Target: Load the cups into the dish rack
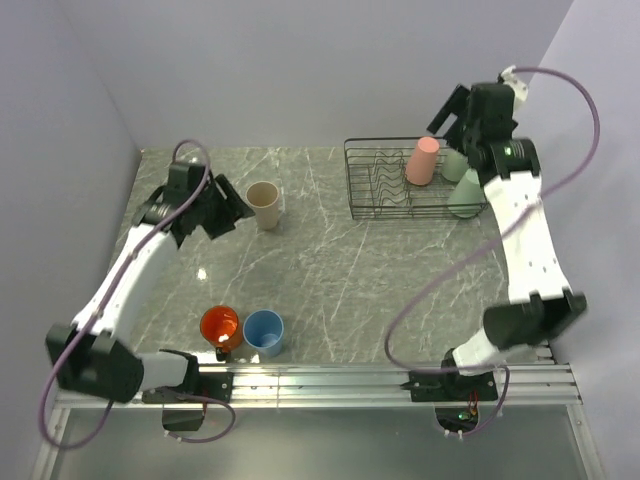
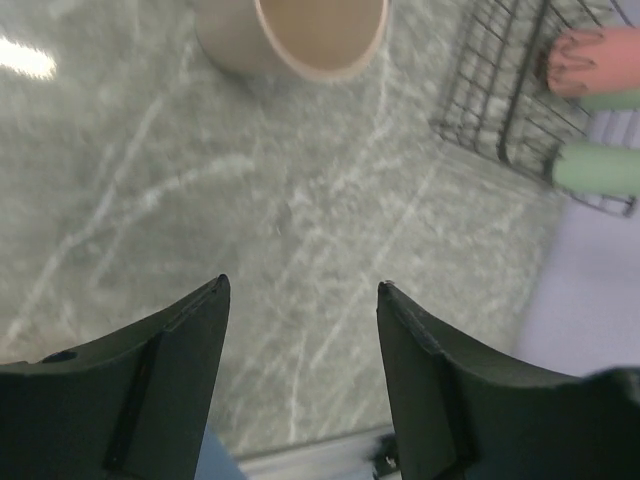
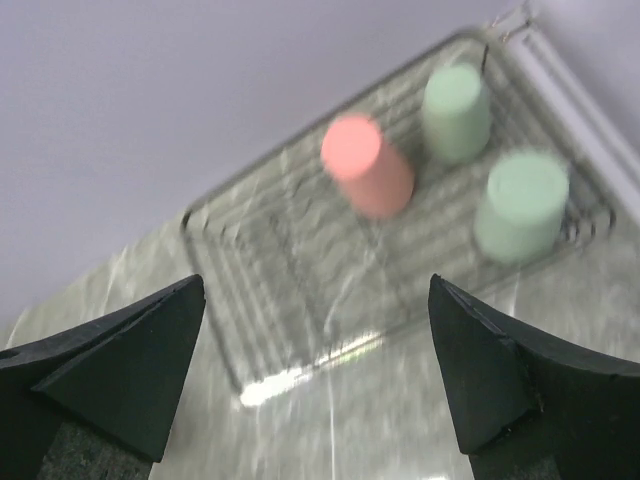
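Note:
The black wire dish rack [image 1: 375,185] stands at the back right. In it are a salmon pink cup [image 1: 423,160] and two pale green cups [image 1: 455,163] [image 1: 465,196], all bottom up. A beige cup [image 1: 264,205] stands upright on the table. My left gripper [image 1: 232,207] is open and empty just left of it. In the left wrist view the beige cup [image 2: 300,35] lies ahead of the open left gripper [image 2: 303,290]. An orange mug [image 1: 220,326] and a light blue cup [image 1: 263,332] stand at the front left. My right gripper [image 1: 447,113] is open and empty, raised above the rack [image 3: 260,290].
Grey walls close the back and both sides. A metal rail [image 1: 330,380] runs along the near edge by the arm bases. The rack's left half with the wavy wires [image 1: 385,180] holds no cups. A cable loops from the right arm over the table's right middle.

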Robot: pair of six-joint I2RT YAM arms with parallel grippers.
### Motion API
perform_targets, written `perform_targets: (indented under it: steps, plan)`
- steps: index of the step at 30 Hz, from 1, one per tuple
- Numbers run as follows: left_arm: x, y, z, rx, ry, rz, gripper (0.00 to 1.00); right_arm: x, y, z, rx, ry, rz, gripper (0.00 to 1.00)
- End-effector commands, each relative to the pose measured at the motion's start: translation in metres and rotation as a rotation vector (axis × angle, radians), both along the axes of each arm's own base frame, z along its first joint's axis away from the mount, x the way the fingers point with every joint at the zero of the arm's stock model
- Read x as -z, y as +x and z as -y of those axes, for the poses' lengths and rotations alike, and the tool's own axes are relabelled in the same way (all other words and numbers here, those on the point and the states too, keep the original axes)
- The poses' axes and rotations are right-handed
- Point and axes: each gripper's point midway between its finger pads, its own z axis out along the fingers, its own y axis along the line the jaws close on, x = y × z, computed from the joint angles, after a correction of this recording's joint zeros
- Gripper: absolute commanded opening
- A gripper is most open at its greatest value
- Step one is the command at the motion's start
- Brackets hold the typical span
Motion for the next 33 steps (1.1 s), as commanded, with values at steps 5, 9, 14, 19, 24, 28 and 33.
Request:
perform_targets:
  steps: [5, 9, 14, 19, 24, 28, 33]
  plan:
    - [0.008, 0.092, -0.019, -0.023, 0.250, -0.013, 0.67, 0.037, -0.105, -0.060, -0.176, 0.056, -0.097, 0.99]
    - [0.032, 0.121, -0.026, -0.012, 0.357, -0.073, 0.67, 0.055, -0.138, -0.049, -0.176, 0.034, -0.140, 1.00]
    - [0.068, 0.142, -0.033, -0.019, 0.441, -0.162, 0.59, 0.064, -0.168, -0.033, -0.149, -0.002, -0.149, 1.00]
    - [0.094, 0.145, -0.019, 0.028, 0.396, -0.197, 0.33, 0.070, -0.176, -0.025, -0.140, -0.035, -0.170, 1.00]
    - [0.093, 0.142, -0.011, 0.045, 0.353, -0.195, 0.00, 0.062, -0.169, -0.029, -0.162, -0.049, -0.172, 1.00]
    - [0.036, 0.141, -0.007, 0.058, 0.300, -0.065, 0.00, 0.028, -0.155, -0.049, -0.267, -0.019, -0.098, 1.00]
    - [-0.067, 0.125, 0.052, 0.273, -0.036, 0.251, 0.00, -0.010, -0.131, -0.117, -0.564, 0.152, -0.006, 1.00]
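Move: The beige cup stands about 15 cm ahead of the left hand, 3 cm to its right, its middle some 16 cm below. The blue cup is about 21 cm back and 5 cm right of that hand, the orange mug equally far back but 6 cm left. From the empty right hand the beige cup lies level, about 44 cm left and 31 cm below; the pink cup is 14 cm ahead and 28 cm below. Forward about 14 cm, then down some 11 cm with its left side rolling up, the left hand reaches the beige cup, shuts on its left rim and begins lifting, easing right. The open right hand backs about 17 cm off the rack, swinging left and sinking, then turns counter-clockwise, rising and edging left. ##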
